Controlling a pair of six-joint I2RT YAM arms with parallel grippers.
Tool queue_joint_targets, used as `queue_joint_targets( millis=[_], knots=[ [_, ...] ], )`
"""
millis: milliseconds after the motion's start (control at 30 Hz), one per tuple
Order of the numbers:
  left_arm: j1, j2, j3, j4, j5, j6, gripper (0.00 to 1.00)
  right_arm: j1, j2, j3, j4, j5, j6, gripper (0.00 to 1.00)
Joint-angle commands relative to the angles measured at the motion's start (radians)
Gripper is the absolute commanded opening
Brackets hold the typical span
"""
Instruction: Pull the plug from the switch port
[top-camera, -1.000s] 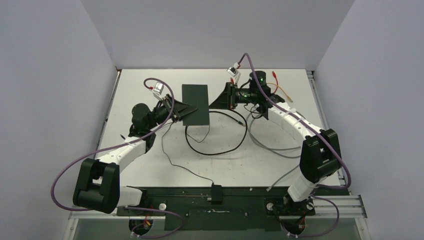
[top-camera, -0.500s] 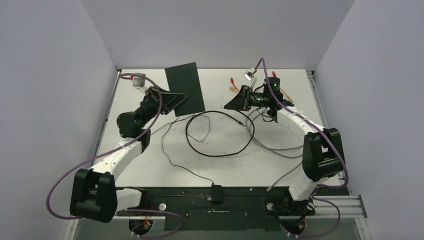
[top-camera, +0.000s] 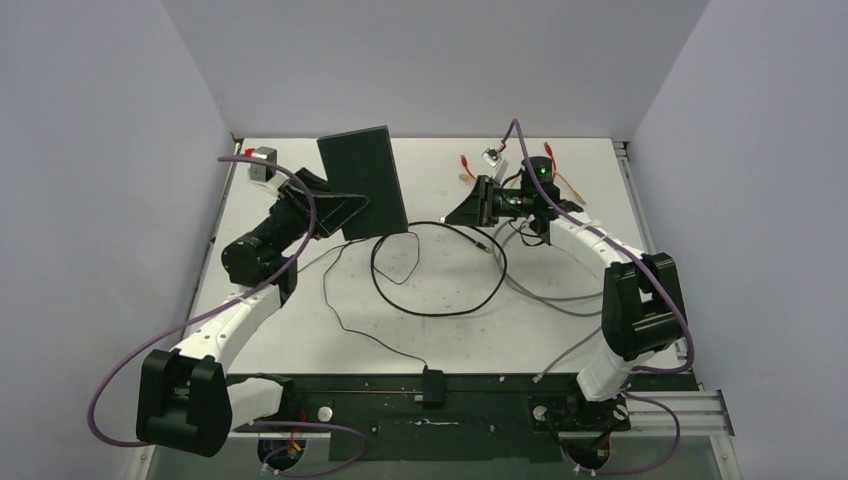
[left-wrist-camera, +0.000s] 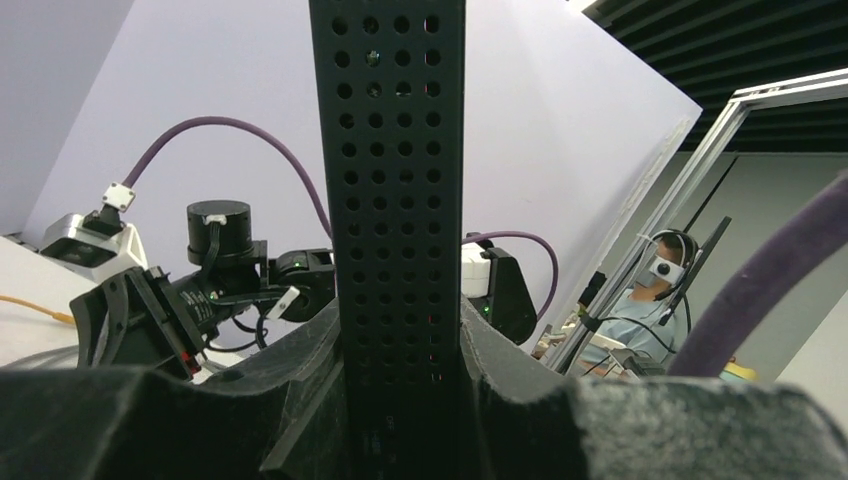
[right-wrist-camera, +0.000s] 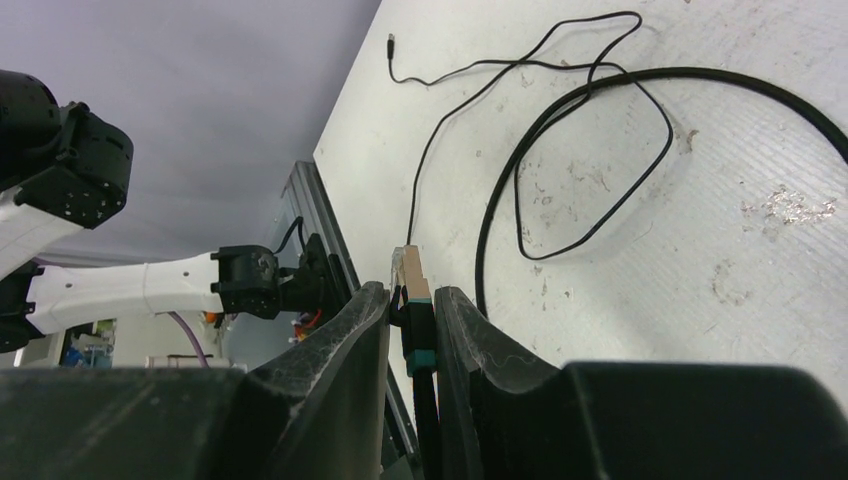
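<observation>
The switch (top-camera: 362, 182), a flat matte-black box, hangs tilted above the far left of the table, and my left gripper (top-camera: 343, 212) is shut on its lower edge. In the left wrist view its perforated side (left-wrist-camera: 400, 180) rises straight up from between the fingers of the left gripper (left-wrist-camera: 400, 350). My right gripper (top-camera: 450, 213) is some way to the right of the switch, shut on the plug (right-wrist-camera: 412, 285). The plug's clear tip sticks out free past the right gripper (right-wrist-camera: 412, 305), touching no port. Its black cable (top-camera: 440, 270) loops over the table.
A small black block (top-camera: 433, 385) with a thin black wire (top-camera: 350, 325) sits at the near edge. Grey cables (top-camera: 560, 295) lie under the right arm. Orange and red leads (top-camera: 562, 172) lie at the far right. Walls close in the table on three sides.
My left gripper has lifted the switch up and back to the left, tilting it. The right gripper has drawn away to the right with the plug, now apart from the switch.
</observation>
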Motion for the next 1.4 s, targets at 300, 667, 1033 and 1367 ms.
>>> queue_joint_targets(
  millis=[300, 667, 1033, 1367],
  knots=[
    [0.000, -0.076, 0.027, -0.554, 0.033, 0.370, 0.00, -0.022, -0.088, 0.296, -0.199, 0.162, -0.084, 0.05],
    [0.002, -0.109, 0.073, -1.116, -0.137, 0.712, 0.00, -0.042, -0.127, 0.556, -0.334, 0.314, -0.105, 0.05],
    [0.034, -0.094, 0.077, -1.269, -0.282, 0.770, 0.00, -0.066, -0.119, 0.675, -0.366, 0.357, -0.094, 0.05],
    [0.056, -0.098, 0.085, -1.382, -0.350, 0.798, 0.00, -0.065, -0.050, 0.741, -0.377, 0.374, -0.102, 0.05]
  ],
)
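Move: Gripped between the left fingers, the switch has its middle only some 2 cm ahead, 2 cm right and 1 cm above the left hand point. From the right hand, which already holds the freed plug, the switch lies about 12 cm left, 8 cm back and 24 cm higher; that plug is roughly 12 cm right, 10 cm ahead and 23 cm below the left hand. On the table, about 20 cm below the right hand, the black cable's other end lies some 8 cm ahead and 7 cm right. Lowering the still-gripped switch about 24 cm towards the table, the left hand also goes some 10 cm forward and swings its fingers from up-and-right to forward-right and slightly down. The right hand keeps its pinch on the pulled plug, rises about 21 cm with a lesser move forward, drifting right, tips its fingers up and turns clockwise some 20 degrees, then eases to a stop. ##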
